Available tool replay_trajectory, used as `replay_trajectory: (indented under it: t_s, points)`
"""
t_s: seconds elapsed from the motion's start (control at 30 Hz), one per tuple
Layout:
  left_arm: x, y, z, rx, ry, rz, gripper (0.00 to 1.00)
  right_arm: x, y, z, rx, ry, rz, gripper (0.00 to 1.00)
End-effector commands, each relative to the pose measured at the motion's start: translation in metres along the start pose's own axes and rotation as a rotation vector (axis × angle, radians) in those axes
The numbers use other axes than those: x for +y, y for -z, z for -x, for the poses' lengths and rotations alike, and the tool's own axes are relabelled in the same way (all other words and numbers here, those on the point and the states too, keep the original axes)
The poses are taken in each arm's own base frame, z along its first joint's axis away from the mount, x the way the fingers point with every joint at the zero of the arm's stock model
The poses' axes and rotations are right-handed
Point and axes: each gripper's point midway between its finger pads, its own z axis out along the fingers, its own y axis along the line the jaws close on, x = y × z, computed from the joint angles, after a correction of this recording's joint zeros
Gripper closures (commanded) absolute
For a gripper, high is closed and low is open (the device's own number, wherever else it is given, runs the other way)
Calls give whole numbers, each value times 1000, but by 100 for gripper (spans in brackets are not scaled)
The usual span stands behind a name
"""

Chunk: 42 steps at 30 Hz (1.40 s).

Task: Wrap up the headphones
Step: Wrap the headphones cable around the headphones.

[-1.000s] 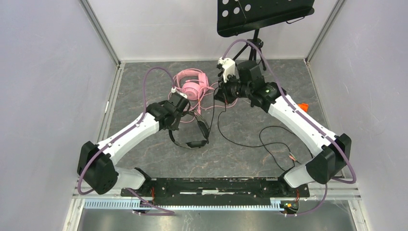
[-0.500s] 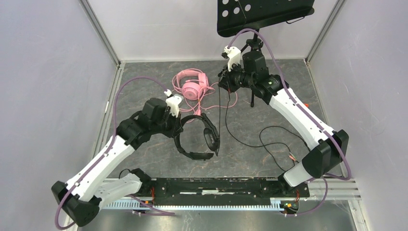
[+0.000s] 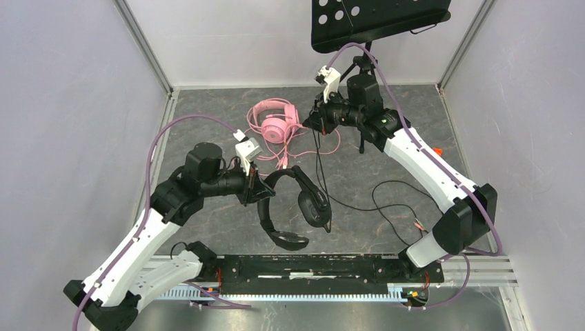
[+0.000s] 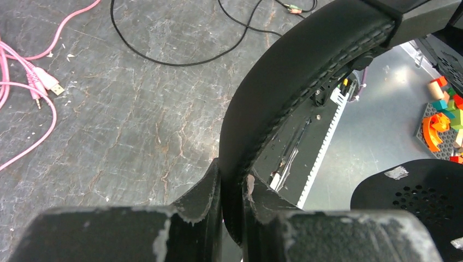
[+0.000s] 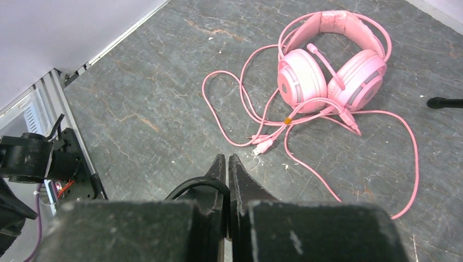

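Observation:
My left gripper [image 3: 256, 187] is shut on the headband of the black headphones [image 3: 298, 207] and holds them lifted above the table; the band [image 4: 295, 93] arches up from between the jaws in the left wrist view. My right gripper [image 3: 316, 121] is shut on the thin black cable [image 3: 321, 165], which hangs down from it toward the black earcups; a loop of the cable [image 5: 199, 185] shows at the fingers. The pink headphones [image 3: 274, 121] lie flat at the back centre with their pink cable [image 5: 306, 164] looped loosely around them, also in the right wrist view [image 5: 327, 71].
The rest of the black cable [image 3: 386, 200] trails across the table to a plug [image 3: 419, 226] at the right. A black music stand [image 3: 372, 21] rises at the back, with its pole beside my right arm. A small orange piece [image 3: 434, 152] lies at the right.
My left gripper has moved to the front and right and raised the black headphones off the table, turning them upright. My right gripper has moved up and slightly back with the black cable, which still hangs slack.

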Motion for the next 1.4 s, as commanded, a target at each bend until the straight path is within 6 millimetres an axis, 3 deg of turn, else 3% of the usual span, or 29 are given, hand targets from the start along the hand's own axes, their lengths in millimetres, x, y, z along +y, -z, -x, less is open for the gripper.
replay_trajectory:
  t_s: [0.0, 0.07, 0.17, 0.3, 0.43, 0.53, 0.6, 0.77, 0.93, 1.13, 1.37]
  points:
    - [-33, -1, 5, 10, -100, -217, 98, -6, -6, 16, -52, 16, -3, 100]
    - [-17, -8, 4, 40, -86, -131, 98, -8, -5, 15, -31, 31, -16, 100]
    - [26, -14, -3, 120, -58, 99, 98, -11, 0, 15, 0, 50, -43, 100]
    - [71, -9, -9, 202, -25, 355, 98, -14, 6, 7, 52, 46, -73, 100]
    - [102, -2, -8, 206, 23, 553, 98, -9, 7, -12, 112, -8, -48, 100]
    - [126, 5, -7, 202, 63, 710, 98, 8, 9, -22, 100, -73, 26, 100]
    - [141, 10, -8, 189, 91, 813, 98, 31, 9, -31, 51, -135, 127, 100]
    - [164, 15, -12, 160, 140, 968, 98, 75, 13, -38, 14, -191, 276, 100]
    - [180, 20, -9, 108, 179, 1095, 98, 119, 22, -25, -69, -224, 403, 100]
    - [180, 24, 8, -77, 283, 1113, 98, 176, 10, -58, -15, -243, 512, 100]
    - [167, 21, 24, -288, 429, 970, 98, 165, -1, -60, -64, -183, 392, 100]
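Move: I hold the black headphones by the headband in my left hand; the cable pinched in my right lies about 21 cm ahead, 20 cm right and slightly above my left hand. From my right hand, the headphones' middle is roughly 25 cm back, 9 cm left and 7 cm lower; the pink headphones lie some 22 cm ahead, 16 cm left and 27 cm down. The pink cable's plug is about 24 cm ahead, 6 cm right and 24 cm below my left hand. I swing the headphones forward and left with my left hand, about 12 cm and 11 cm, sinking some 8 cm before easing up a little, while turning them nearly 60 degrees counter-clockwise with some roll. My right hand lingers and dips slightly, then sweeps about 17 cm back and 8 cm left towards the ear cups, tipping down and turning counter-clockwise. Both grips stay closed, on headband and cable. ##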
